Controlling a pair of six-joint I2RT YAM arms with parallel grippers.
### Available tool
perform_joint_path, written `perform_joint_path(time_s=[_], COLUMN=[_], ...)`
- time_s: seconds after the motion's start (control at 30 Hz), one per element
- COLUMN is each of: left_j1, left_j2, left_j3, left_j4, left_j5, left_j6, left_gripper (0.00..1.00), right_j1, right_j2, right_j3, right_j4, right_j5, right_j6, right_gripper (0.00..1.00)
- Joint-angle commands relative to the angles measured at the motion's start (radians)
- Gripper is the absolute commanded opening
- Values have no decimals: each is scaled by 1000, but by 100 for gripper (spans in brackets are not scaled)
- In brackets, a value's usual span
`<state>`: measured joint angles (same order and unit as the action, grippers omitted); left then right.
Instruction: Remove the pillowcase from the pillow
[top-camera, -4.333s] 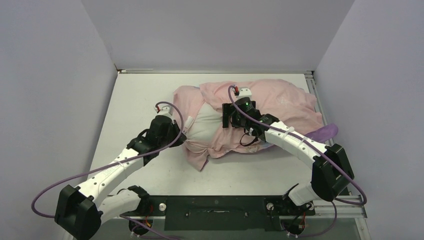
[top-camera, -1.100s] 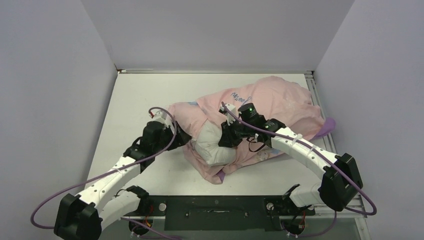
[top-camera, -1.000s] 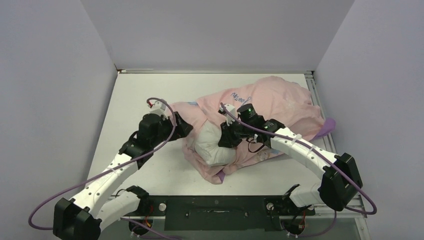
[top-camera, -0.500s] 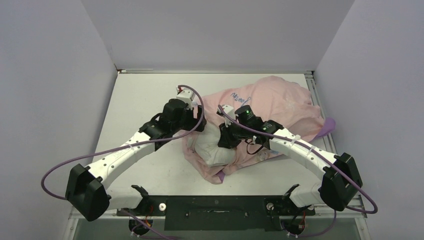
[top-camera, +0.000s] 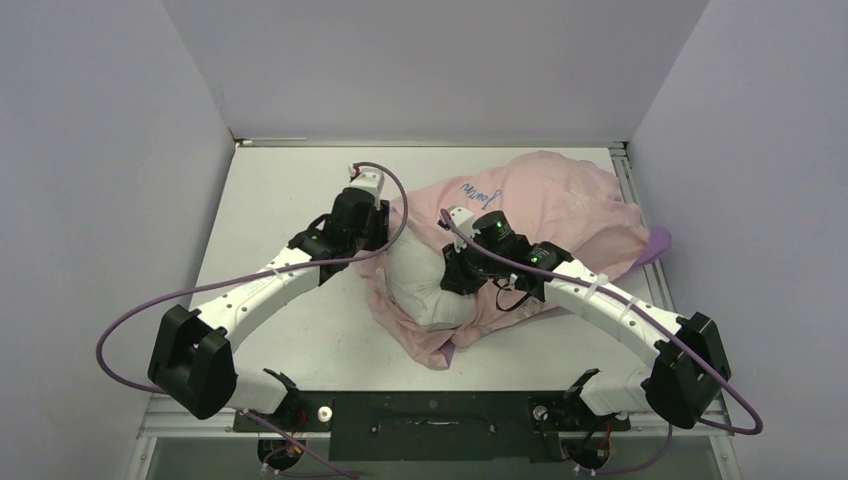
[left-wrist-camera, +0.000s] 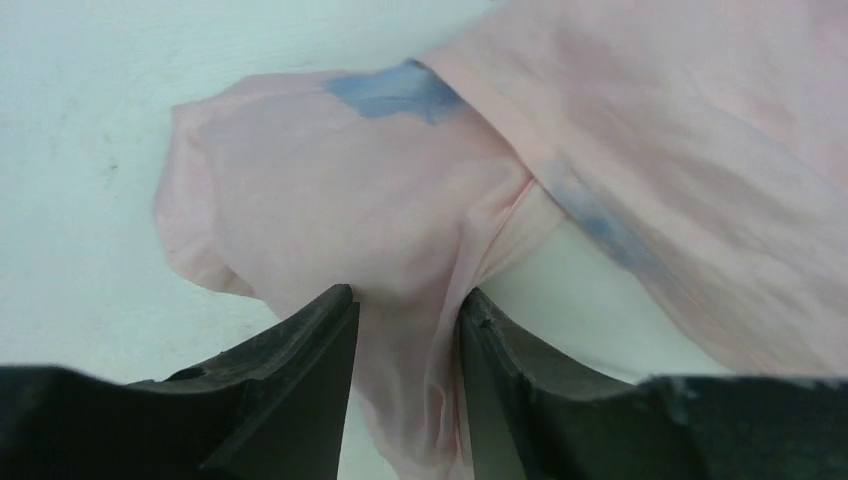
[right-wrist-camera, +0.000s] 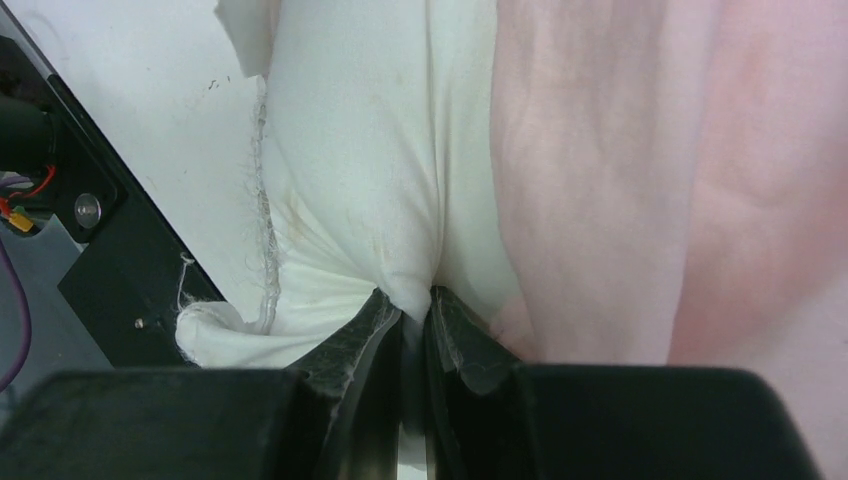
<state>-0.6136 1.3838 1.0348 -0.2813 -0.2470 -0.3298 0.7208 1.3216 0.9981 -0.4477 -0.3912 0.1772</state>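
Note:
The pillowcase (top-camera: 560, 205) is turned inside out, pale pink, and bunched over the right half of the table. Purple tips of it show at the right edge (top-camera: 655, 243). The white pillow (top-camera: 420, 290) sticks out of its near-left opening. My right gripper (top-camera: 452, 283) is shut on a pinch of the pillow's white cloth (right-wrist-camera: 350, 130), seen in the right wrist view (right-wrist-camera: 413, 300) with pink pillowcase (right-wrist-camera: 640, 150) to its right. My left gripper (top-camera: 377, 238) is open, its fingers astride a fold of the pillowcase (left-wrist-camera: 330, 190) in the left wrist view (left-wrist-camera: 408, 295), with the pillow (left-wrist-camera: 590, 300) beside.
The white table (top-camera: 280, 190) lies bare to the left of the cloth. A black rail (top-camera: 430, 415) runs along the near edge, and a metal rail (top-camera: 625, 165) along the right edge. Lilac walls enclose three sides.
My left arm has let go at the pillow's left side and swung farther back and right, onto the pillowcase's left edge. My right gripper keeps its hold on the pillow.

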Motion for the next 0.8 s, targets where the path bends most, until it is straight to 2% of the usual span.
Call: perform_joint_path(time_s=[0.0, 0.23, 0.37, 0.53, 0.63, 0.73, 0.77], left_j1=[122, 297, 318, 318, 318, 318, 317], left_j2=[7, 35, 57, 38, 14, -13, -19], left_j3=[13, -96, -133, -192, -220, -256, -268], left_j4=[7, 60, 94, 174, 195, 230, 239], left_j5=[-83, 56, 178, 334, 383, 438, 454], left_j6=[-3, -85, -127, -173, -192, -213, -220], left_gripper=[40, 14, 0, 0, 0, 0, 0], right_j1=[-22, -46, -45, -22, 13, 64, 84], right_j2=[-53, -57, -51, -34, -13, 15, 24], right_j3=[-25, -27, 4, 111, 211, 315, 343], right_j4=[-99, -119, -132, -161, -191, -219, -223], right_j5=[101, 127, 121, 103, 92, 108, 120], right_j6=[15, 19, 14, 12, 3, -7, -12], right_gripper=[5, 5, 5, 7, 17, 34, 43])
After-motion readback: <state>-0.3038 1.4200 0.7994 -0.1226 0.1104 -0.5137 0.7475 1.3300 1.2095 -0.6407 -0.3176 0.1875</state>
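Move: My left hand, half open, has the pillowcase's left edge right between and under its fingers, about 4 cm down. From it the bare part of the pillow lies some 9 cm to the right, 10 cm back and 7 cm lower. My right hand still pinches that bare part, whose middle is about 4 cm left of it, 1 cm ahead and 3 cm below. The case's near purple corner lies roughly 13 cm back from my right hand, straight back, and 5 cm lower. I sweep my left hand about 8 cm left while shutting the fingers on the pillowcase's pink edge, then sink it some 8 cm with that fold pinched, tipping the fingers down about 15 degrees and easing back slightly. My right hand keeps its pinch on the pillow, giving a little to the right, then opens partway, lets go and rises about 5 cm. ##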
